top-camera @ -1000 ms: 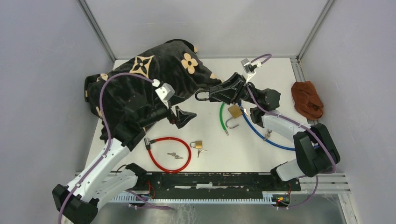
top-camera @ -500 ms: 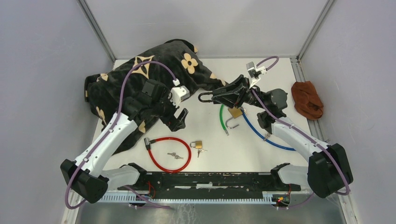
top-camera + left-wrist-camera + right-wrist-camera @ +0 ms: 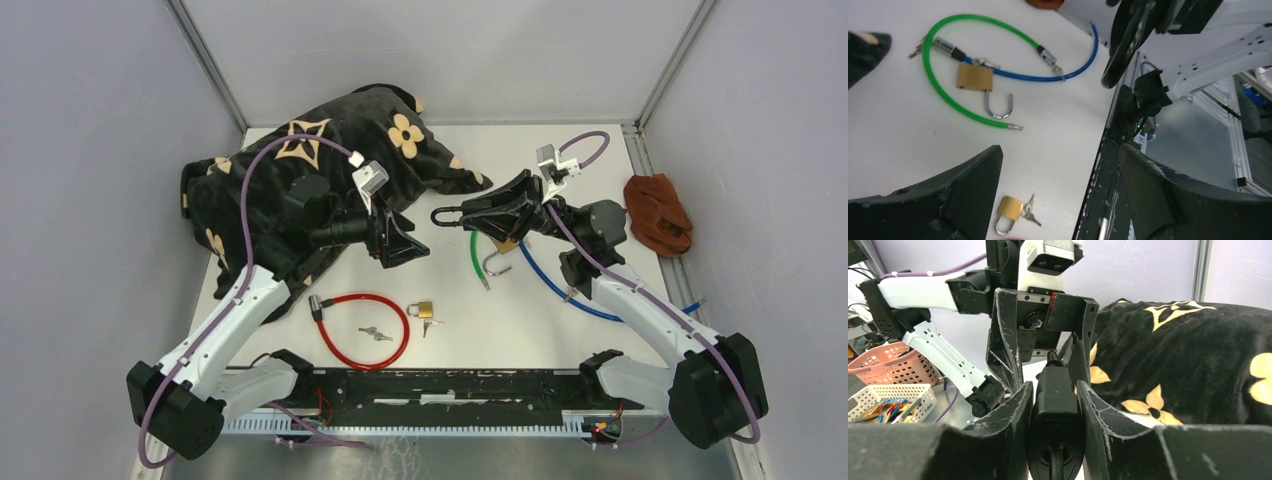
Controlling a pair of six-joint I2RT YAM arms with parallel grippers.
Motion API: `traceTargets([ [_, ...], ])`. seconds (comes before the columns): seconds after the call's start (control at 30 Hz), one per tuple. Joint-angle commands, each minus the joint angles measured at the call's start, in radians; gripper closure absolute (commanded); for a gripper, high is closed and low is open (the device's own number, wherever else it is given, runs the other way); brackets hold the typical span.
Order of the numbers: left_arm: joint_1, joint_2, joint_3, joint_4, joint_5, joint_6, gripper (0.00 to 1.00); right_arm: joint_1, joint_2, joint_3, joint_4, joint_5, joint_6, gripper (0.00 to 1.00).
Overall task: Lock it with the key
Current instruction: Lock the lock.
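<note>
My right gripper (image 3: 478,212) is shut on a black lock (image 3: 447,214) and holds it in the air above the table (image 3: 560,150), shackle end pointing left. In the right wrist view the lock (image 3: 1055,405) sits squeezed between both fingers, and its keyhole faces the camera with something dark in the slot. My left gripper (image 3: 405,245) hangs open and empty just left of the lock, facing it. From the left wrist the lock (image 3: 1124,47) shows at the upper right, beyond the open gripper (image 3: 1059,150). A loose pair of keys (image 3: 376,333) lies inside the red cable loop.
A small brass padlock with keys (image 3: 424,309) (image 3: 1010,212) lies near the front. A red cable lock (image 3: 345,355), a green cable (image 3: 474,250), a blue cable (image 3: 560,290) and an open brass padlock (image 3: 503,240) lie around. A black flowered blanket (image 3: 300,170) fills the back left. A brown cloth (image 3: 657,212) lies at the right.
My left gripper has turned a little, and now faces the black lock. The right gripper has drifted slightly right and down, still holding the lock.
</note>
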Motion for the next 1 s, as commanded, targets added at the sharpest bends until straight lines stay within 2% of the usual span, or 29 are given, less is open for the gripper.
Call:
traceTargets([
  [0.0,0.004,-0.001,-0.081,0.584,0.208,-0.294,0.12,0.004,-0.032,-0.003,0.175,0.014,0.047,1.0],
  [0.07,0.005,-0.006,-0.131,0.814,0.197,-0.38,0.16,0.008,-0.023,-0.008,0.236,0.01,0.089,1.0],
  [0.13,0.003,-0.011,-0.163,0.902,0.162,-0.395,0.2,0.01,-0.015,-0.011,0.287,0.013,0.128,1.0],
  [0.33,-0.044,-0.01,-0.197,0.915,0.127,-0.365,0.36,0.032,0.004,-0.009,0.318,0.021,0.149,1.0],
  [0.47,-0.057,-0.007,-0.192,0.942,0.125,-0.374,0.34,0.042,0.006,-0.009,0.316,0.026,0.137,1.0],
  [0.53,-0.056,-0.011,-0.198,0.952,0.11,-0.386,0.36,0.045,0.009,-0.004,0.305,0.024,0.129,1.0],
  [0.63,-0.06,-0.011,-0.208,0.962,0.095,-0.398,0.52,0.052,0.016,0.003,0.294,0.024,0.122,1.0],
  [0.67,-0.06,-0.012,-0.208,0.961,0.095,-0.398,0.64,0.054,0.019,0.003,0.295,0.024,0.122,1.0],
  [0.77,-0.062,-0.008,-0.207,0.951,0.095,-0.401,0.83,0.063,0.022,0.007,0.293,0.024,0.12,1.0],
  [0.87,-0.072,-0.004,-0.201,0.952,0.085,-0.395,0.96,0.075,0.027,0.012,0.267,0.02,0.097,1.0],
  [0.97,-0.078,0.003,-0.192,0.952,0.062,-0.375,0.98,0.098,0.046,0.016,0.254,0.008,0.086,1.0],
])
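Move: The right hand holds the black lock, its shackle standing out towards the left hand. From the left hand the shackle's middle lies about 6 cm to the right, 1 cm ahead and 6 cm higher; from the right hand some 5 cm left, 1 cm ahead and 2 cm up. Roughly 27 cm below the left hand, the brass padlock lies level ahead and 3 cm right, and the red cable 5 cm back and 8 cm left. Up about 8 cm and rightwards some 3 cm goes the left hand, to the black lock's shackle, easing back slightly while its wrist tilts the fingers up by some 25 degrees; once there its wide-open fingers close almost shut and pinch the shackle's bend. The right hand keeps its grip on the lock body, drawing it back and a little up and left. ##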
